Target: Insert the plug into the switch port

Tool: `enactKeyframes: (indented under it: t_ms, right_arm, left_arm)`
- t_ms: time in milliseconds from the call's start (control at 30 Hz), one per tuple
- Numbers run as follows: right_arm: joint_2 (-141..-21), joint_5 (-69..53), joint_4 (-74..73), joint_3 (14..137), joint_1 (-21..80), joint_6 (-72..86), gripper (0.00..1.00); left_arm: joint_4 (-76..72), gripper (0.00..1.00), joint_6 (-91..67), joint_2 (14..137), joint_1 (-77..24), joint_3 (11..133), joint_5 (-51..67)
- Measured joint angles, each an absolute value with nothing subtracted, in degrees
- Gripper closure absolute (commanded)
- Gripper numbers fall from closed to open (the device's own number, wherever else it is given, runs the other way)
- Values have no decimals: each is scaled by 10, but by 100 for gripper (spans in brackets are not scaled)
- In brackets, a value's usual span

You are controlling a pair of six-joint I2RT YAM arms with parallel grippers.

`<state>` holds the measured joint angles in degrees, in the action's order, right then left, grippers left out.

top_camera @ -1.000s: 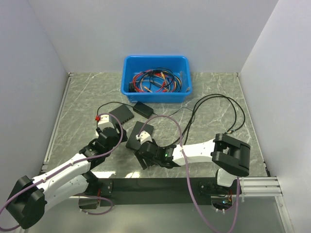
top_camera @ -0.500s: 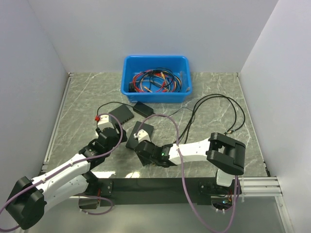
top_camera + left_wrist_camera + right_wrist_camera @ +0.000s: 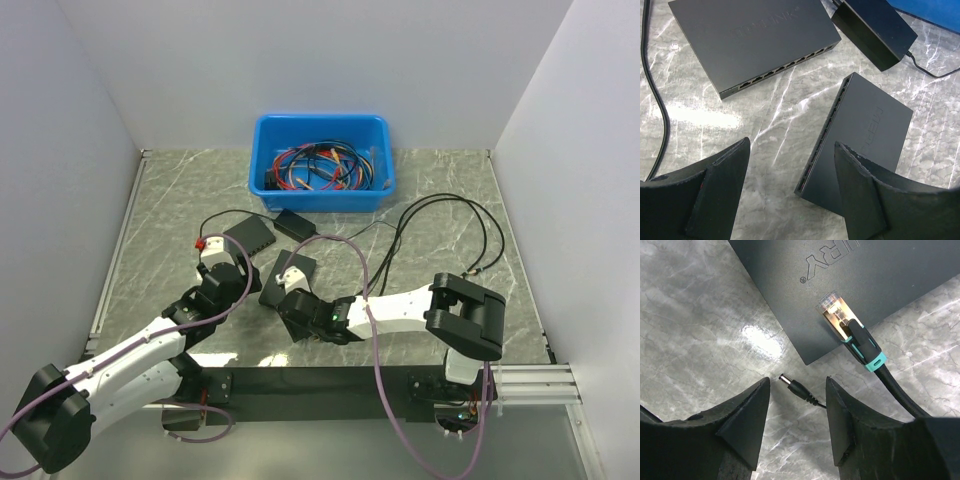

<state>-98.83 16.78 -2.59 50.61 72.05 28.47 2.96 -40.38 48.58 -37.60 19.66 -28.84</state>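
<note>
The plug (image 3: pixel 794 386), a small black barrel connector with a metal tip on a thin black cable, lies on the marble table just off the corner of a dark switch (image 3: pixel 850 285). My right gripper (image 3: pixel 797 392) is open and straddles the plug, one finger on each side with a gap to both. In the top view that gripper (image 3: pixel 288 292) sits at the near edge of this switch (image 3: pixel 297 268). My left gripper (image 3: pixel 792 146) is open over bare table with nothing between its fingers. The same switch (image 3: pixel 862 132) lies under its right finger, its port row facing left.
A second switch (image 3: pixel 752 37) lies farther back, ports facing me. A black brick adapter (image 3: pixel 875 30) sits by the blue bin (image 3: pixel 320 162) of red and blue cables. A gold-shelled network connector with a teal band (image 3: pixel 842 320) rests on the near switch. Black cable loops (image 3: pixel 450 225) lie at the right.
My right arm has shifted a little left and its jaws have narrowed around the plug. The left arm has not moved.
</note>
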Motion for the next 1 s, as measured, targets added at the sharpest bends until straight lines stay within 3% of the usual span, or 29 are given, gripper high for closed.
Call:
enactKeyframes:
  t_ms: [267,633,867,1000]
  right_arm:
    - [-984,161,-31,504,721,291,42]
    - [-999,173,-83,534,721,287,58]
    - [-1017,188,-100,557,722,285,77]
    - [-1024,188,-103,566,723,286,99]
  left_arm:
    - [30,26,-404,486,-376,197,-288]
    - [30,26,-404,486,-376,197,-289]
    - [30,26,-404,486,-376,197,-291]
    - [30,26,-404,486,-376,197,-294]
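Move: The small barrel plug lies almost between the right hand's open fingertips, about 1 cm ahead and 1 cm below. The Mercury switch's middle is some 8 cm ahead and about 1 cm to the left, roughly level in height; its near right corner is just past the plug. The Ethernet plug sits about 4 cm straight ahead, about 1 cm higher, over that switch's edge. From the left hand, the barrel plug is about 10 cm back, 10 cm to the right and 8 cm down. Both right fingertips close on the barrel plug's black body and pinch it, the gap going from about half open to nearly shut. The hand first eases barely half a centimetre back and to the right, then creeps about 1 cm forward with a little left and sinks slightly, rolling some 5 degrees so its left side dips. ##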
